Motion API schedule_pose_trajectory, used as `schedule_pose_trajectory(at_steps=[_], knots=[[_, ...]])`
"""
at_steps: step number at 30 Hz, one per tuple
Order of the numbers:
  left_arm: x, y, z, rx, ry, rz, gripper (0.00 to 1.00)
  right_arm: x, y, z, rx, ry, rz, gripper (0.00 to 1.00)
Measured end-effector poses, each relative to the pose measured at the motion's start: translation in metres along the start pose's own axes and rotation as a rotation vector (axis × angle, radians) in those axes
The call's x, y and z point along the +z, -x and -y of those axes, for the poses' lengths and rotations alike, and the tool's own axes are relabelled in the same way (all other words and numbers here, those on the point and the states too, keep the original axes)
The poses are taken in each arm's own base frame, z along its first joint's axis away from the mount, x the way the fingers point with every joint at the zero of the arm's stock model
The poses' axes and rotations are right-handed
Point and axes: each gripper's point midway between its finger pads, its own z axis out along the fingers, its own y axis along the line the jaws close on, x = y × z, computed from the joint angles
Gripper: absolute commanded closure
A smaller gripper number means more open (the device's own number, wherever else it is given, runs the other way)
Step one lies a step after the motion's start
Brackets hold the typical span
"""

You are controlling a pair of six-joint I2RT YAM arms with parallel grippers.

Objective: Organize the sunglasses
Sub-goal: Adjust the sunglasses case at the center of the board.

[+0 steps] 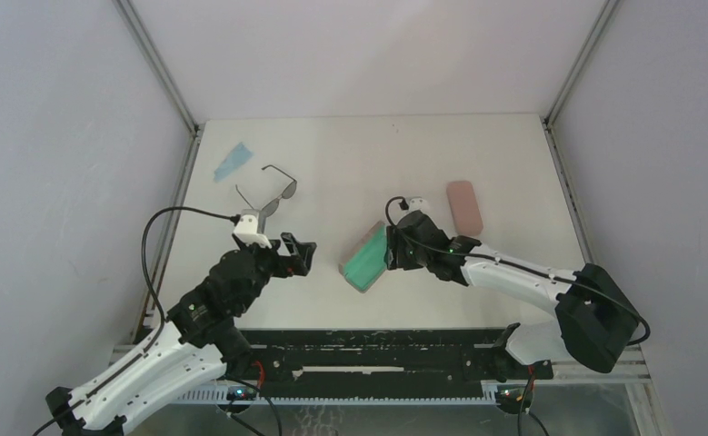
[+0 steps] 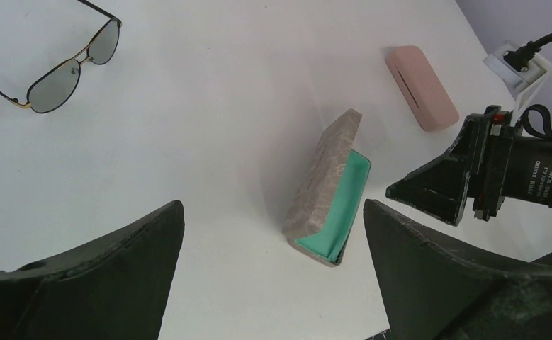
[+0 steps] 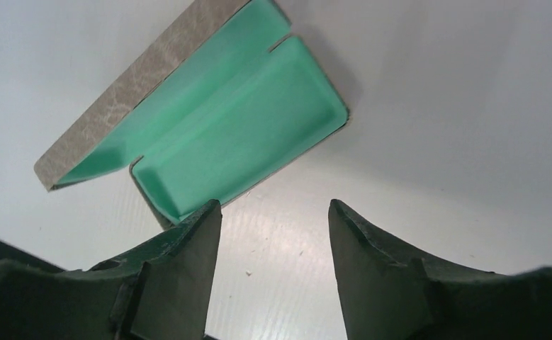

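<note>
One pair of sunglasses (image 1: 277, 193) with thin black wire frames and dark lenses lies with its arms unfolded at the back left of the table; it also shows in the left wrist view (image 2: 66, 69). A second pair is not in view. A grey-brown case (image 1: 366, 258) with green lining lies open at mid table and is empty (image 3: 237, 127). My left gripper (image 1: 301, 253) is open and empty, between the sunglasses and the case (image 2: 329, 188). My right gripper (image 1: 393, 247) is open and empty, right beside the case's right edge (image 3: 274, 209).
A closed pink case (image 1: 464, 206) lies behind and to the right of the right gripper; it also shows in the left wrist view (image 2: 420, 86). A light blue cloth (image 1: 233, 161) lies at the back left, near the table's left edge.
</note>
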Motion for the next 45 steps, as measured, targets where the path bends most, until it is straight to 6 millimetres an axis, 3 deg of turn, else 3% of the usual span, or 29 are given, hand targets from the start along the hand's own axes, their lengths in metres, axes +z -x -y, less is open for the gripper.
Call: schedule_pose_trajectory(at_steps=[8, 21, 30, 32, 34, 45], knots=[[-0.002, -0.001, -0.001, -0.003, -0.005, 0.007, 0.00, 0.000, 0.021, 0.021, 0.046, -0.077, 0.114, 0.40], [-0.002, -0.011, 0.001, 0.011, -0.019, -0.014, 0.00, 0.002, 0.053, 0.027, 0.101, -0.085, 0.224, 0.35], [-0.002, -0.012, 0.003, 0.013, -0.026, -0.017, 0.00, 0.002, 0.068, 0.031, 0.131, -0.088, 0.281, 0.23], [-0.002, -0.012, 0.003, 0.014, -0.028, -0.018, 0.00, 0.002, 0.071, 0.031, 0.130, -0.083, 0.297, 0.14], [-0.002, -0.012, 0.004, 0.014, -0.029, -0.018, 0.00, 0.003, 0.076, 0.032, 0.126, -0.078, 0.317, 0.12], [-0.003, -0.012, 0.004, 0.014, -0.030, -0.017, 0.00, 0.005, 0.100, 0.056, 0.173, -0.002, 0.332, 0.14]])
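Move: The open green-lined sunglasses case lies about 5 cm ahead of the right gripper and 5 cm to its left, with its middle some 6 cm below. The closed pink case is roughly 17 cm ahead and 19 cm to the right, and the sunglasses are about 20 cm ahead and 30 cm to the left. From the idle left gripper, the green-lined case is about 9 cm ahead, 11 cm to the right and 18 cm lower. Draw the right gripper clear of the green-lined case, touching nothing: carry it forward about 10 cm, at first edging and towards the end again swinging to the right, while rising some 4 cm. Turn it about 15 degrees clockwise and tip the fingers up by as much, opening them from about half to nearly full, mostly in the later part. ##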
